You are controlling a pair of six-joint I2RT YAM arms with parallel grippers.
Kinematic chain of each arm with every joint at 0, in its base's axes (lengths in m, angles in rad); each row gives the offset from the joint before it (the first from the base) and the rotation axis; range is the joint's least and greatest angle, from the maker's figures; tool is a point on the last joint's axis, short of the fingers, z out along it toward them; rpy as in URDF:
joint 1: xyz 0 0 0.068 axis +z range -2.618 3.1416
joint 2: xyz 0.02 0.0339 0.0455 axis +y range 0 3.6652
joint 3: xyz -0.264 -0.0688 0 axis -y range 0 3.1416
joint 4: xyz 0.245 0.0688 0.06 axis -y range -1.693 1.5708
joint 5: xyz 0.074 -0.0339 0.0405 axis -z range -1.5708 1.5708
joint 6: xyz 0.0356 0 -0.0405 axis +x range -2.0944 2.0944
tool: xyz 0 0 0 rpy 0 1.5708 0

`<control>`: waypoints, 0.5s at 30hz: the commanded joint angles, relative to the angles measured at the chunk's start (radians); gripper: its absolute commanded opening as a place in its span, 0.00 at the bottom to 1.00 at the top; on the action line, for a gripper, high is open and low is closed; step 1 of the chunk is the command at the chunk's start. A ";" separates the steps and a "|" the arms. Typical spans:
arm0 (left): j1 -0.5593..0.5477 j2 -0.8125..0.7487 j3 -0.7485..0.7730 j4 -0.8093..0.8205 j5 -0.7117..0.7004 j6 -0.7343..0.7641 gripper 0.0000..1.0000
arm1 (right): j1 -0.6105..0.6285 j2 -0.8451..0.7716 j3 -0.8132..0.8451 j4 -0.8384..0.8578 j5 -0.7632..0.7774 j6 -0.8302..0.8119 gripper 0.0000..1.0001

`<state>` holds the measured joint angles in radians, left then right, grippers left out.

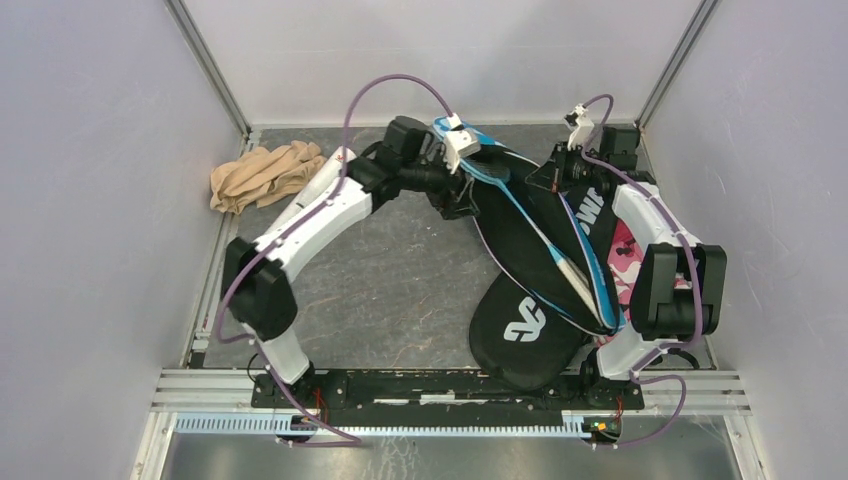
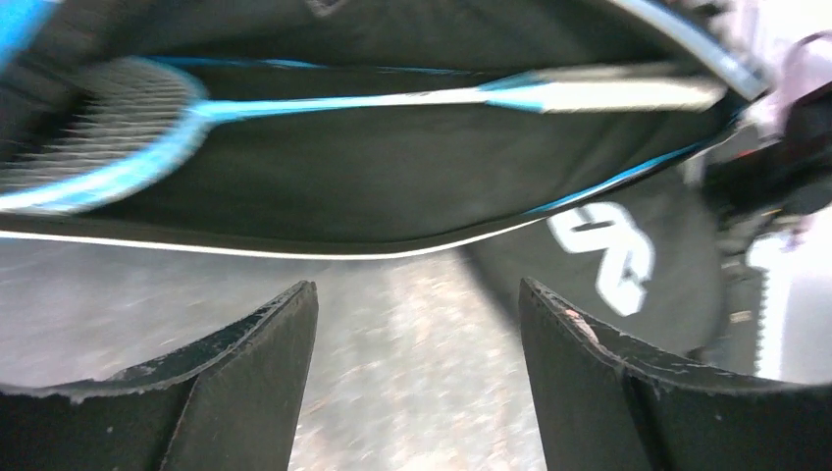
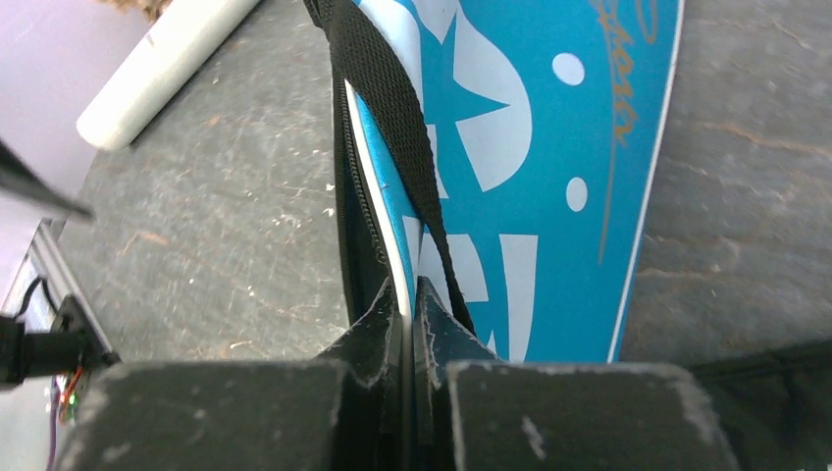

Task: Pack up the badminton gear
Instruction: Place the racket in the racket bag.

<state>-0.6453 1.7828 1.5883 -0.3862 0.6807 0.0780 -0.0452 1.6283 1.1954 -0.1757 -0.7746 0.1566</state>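
The blue cover lies open at the right of the table, its black lining showing. A blue racket rests inside it, head at the left and pale handle at the right of the left wrist view. My left gripper hovers open over bare table just in front of the cover's edge, with nothing between its fingers. My right gripper is shut on the white-piped rim of the blue cover, beside a black strap. The black cover with a white logo lies partly under the blue one.
A tan cloth bundle sits at the back left by the wall. A white tube lies on the table beyond the right gripper. Something pink and white shows under the right arm. Walls close in three sides.
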 commanded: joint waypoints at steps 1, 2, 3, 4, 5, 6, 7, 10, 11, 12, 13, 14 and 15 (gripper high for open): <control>0.026 -0.159 -0.022 -0.129 -0.265 0.458 0.81 | 0.019 0.000 0.147 -0.053 -0.209 -0.146 0.00; 0.033 -0.171 -0.013 -0.149 -0.292 0.502 0.82 | 0.025 0.002 0.160 -0.092 -0.219 -0.185 0.00; 0.041 -0.176 0.001 -0.175 -0.312 0.546 0.82 | 0.029 0.003 0.165 -0.117 -0.230 -0.218 0.00; 0.048 -0.181 0.013 -0.204 -0.325 0.594 0.83 | 0.033 0.003 0.165 -0.138 -0.239 -0.238 0.00; 0.052 -0.187 0.019 -0.228 -0.338 0.646 0.84 | 0.037 -0.002 0.164 -0.155 -0.251 -0.261 0.00; 0.055 -0.194 0.021 -0.250 -0.350 0.693 0.84 | 0.039 -0.002 0.165 -0.172 -0.262 -0.284 0.00; 0.055 -0.198 0.024 -0.284 -0.356 0.749 0.85 | 0.040 -0.002 0.169 -0.190 -0.279 -0.305 0.00; 0.056 -0.211 0.032 -0.365 -0.381 0.876 0.85 | 0.040 0.001 0.178 -0.258 -0.327 -0.385 0.00; 0.056 -0.216 0.035 -0.392 -0.385 0.909 0.85 | 0.040 0.002 0.182 -0.282 -0.339 -0.412 0.00; 0.056 -0.219 0.039 -0.423 -0.379 0.945 0.85 | 0.040 0.004 0.186 -0.304 -0.350 -0.439 0.00; 0.055 -0.221 0.049 -0.460 -0.364 0.985 0.85 | 0.067 0.009 0.193 -0.334 -0.358 -0.471 0.00; 0.056 -0.222 0.056 -0.509 -0.340 1.027 0.84 | 0.071 0.015 0.202 -0.366 -0.364 -0.498 0.00; 0.055 -0.223 0.066 -0.544 -0.318 1.061 0.84 | 0.076 0.020 0.212 -0.391 -0.371 -0.526 0.00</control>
<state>-0.5903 1.5951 1.5932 -0.7513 0.3374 0.8867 0.0063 1.6501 1.3132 -0.4744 -1.0218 -0.2203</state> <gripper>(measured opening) 0.847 0.040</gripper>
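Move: The zipper pull at the far left end of the blue racket bag lies about 9 cm ahead of the open left gripper, 4 cm to its left and 13 cm below. The racket's head, inside the bag, is as far ahead but some 5 cm to the right; the bag edge pinched by the right gripper is about 15 cm right and 3 cm ahead. From the right gripper the pull is roughly 19 cm left, 6 cm ahead and 8 cm below. Swing the empty left gripper about 11 cm left and slightly forward, rising a little and then easing down again, towards the zipper pull end of the bag; keep the fingers wide open and roll the wrist some 45 degrees so the tips point more steeply down. Meanwhile keep the bag edge pinched in the right gripper and carry it left, then back, turning counter-clockwise. ##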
